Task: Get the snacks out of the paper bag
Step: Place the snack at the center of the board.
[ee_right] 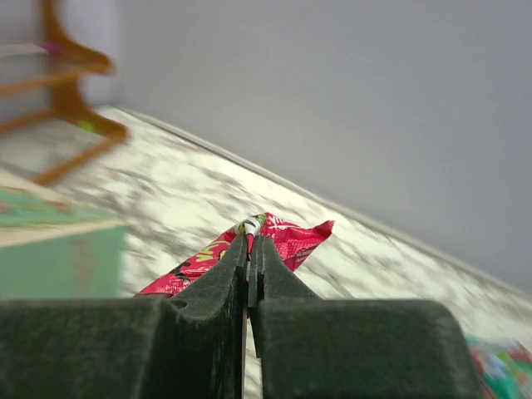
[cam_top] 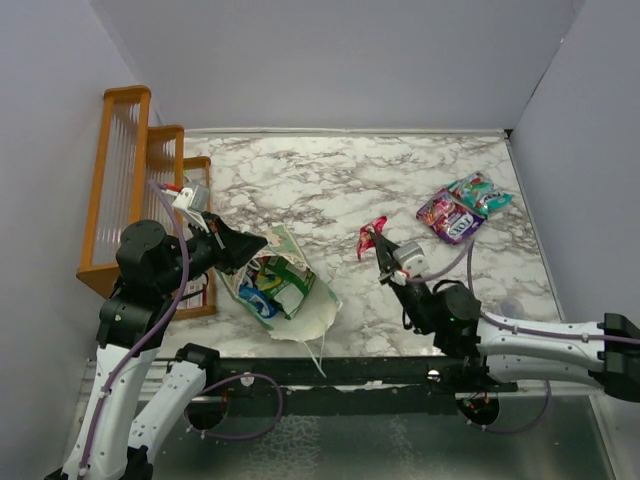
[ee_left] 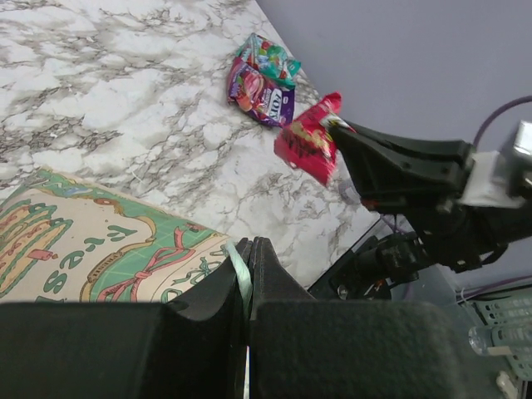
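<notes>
The mint-green paper bag (cam_top: 285, 285) stands upright on the marble table, mouth upward, with green, blue and white snack packets (cam_top: 270, 280) showing inside. My left gripper (cam_top: 240, 247) is shut on the bag's upper edge; the thin green paper (ee_left: 240, 274) is pinched between its jaws. My right gripper (cam_top: 378, 243) is shut on a red snack packet (cam_top: 371, 234), held above the table to the right of the bag; the red packet (ee_right: 283, 241) sticks out past the fingertips. A teal packet (cam_top: 480, 192) and a pink-purple packet (cam_top: 449, 217) lie at the far right.
An orange wooden rack (cam_top: 140, 190) stands along the left wall behind my left arm. A small translucent disc (cam_top: 508, 306) lies near the right arm. White walls close the table on three sides.
</notes>
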Available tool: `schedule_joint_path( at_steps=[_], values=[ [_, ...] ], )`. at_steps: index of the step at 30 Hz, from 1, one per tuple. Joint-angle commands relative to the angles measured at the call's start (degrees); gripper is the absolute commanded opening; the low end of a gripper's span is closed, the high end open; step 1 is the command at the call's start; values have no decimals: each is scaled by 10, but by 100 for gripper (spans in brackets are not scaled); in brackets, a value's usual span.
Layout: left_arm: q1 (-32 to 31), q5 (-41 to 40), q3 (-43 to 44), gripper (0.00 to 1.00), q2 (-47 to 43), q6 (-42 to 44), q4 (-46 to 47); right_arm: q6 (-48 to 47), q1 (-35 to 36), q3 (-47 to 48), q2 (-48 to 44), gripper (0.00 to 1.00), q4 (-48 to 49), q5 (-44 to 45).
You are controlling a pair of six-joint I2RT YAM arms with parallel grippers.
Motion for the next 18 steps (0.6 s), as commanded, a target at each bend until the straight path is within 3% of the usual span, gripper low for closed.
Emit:
schedule_joint_path(
  at_steps=[1, 2, 4, 8, 13, 18],
  values=[
    [0, -12, 9, 0, 8, 11, 7, 145, -139, 15, 36, 1, -27, 81],
    [0, -11, 10, 0, 10, 11, 8, 219, -188, 27, 42, 1, -103, 37],
    [0, -10, 9, 0, 13, 12, 12, 305, -258, 33, 67, 1, -140, -4],
    [0, -7, 5, 0, 14, 9, 18, 376, -352, 49, 157, 2, -113, -41],
    [0, -5, 7, 0, 17, 12, 12, 476, -469, 113, 284, 1, -114, -151],
    [0, -6, 11, 0, 16, 15, 6, 494, -561, 199, 430, 1, -72, -242]
  ],
)
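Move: The right gripper already holds the red snack well above the board; the open stretch it seems to be headed for lies about 24 cm ahead, 15 cm to its right and 25 cm below. The purple snack lies some 20 cm ahead and 26 cm right of it, the teal snack 26 cm ahead and 37 cm right; the paper bag lies 27 cm left and 8 cm back. From the left gripper that open stretch is about 26 cm ahead and 45 cm right. Swing the right gripper out over the board, away from the paper bag, about 22 cm forward while sinking some 15 cm and moving nearly as far right, towards the open stretch left of the purple snack. On the way turn the wrist clockwise about 30 degrees and tip the fingers down as much, keeping them shut on the red snack. Let the left gripper stay put. ##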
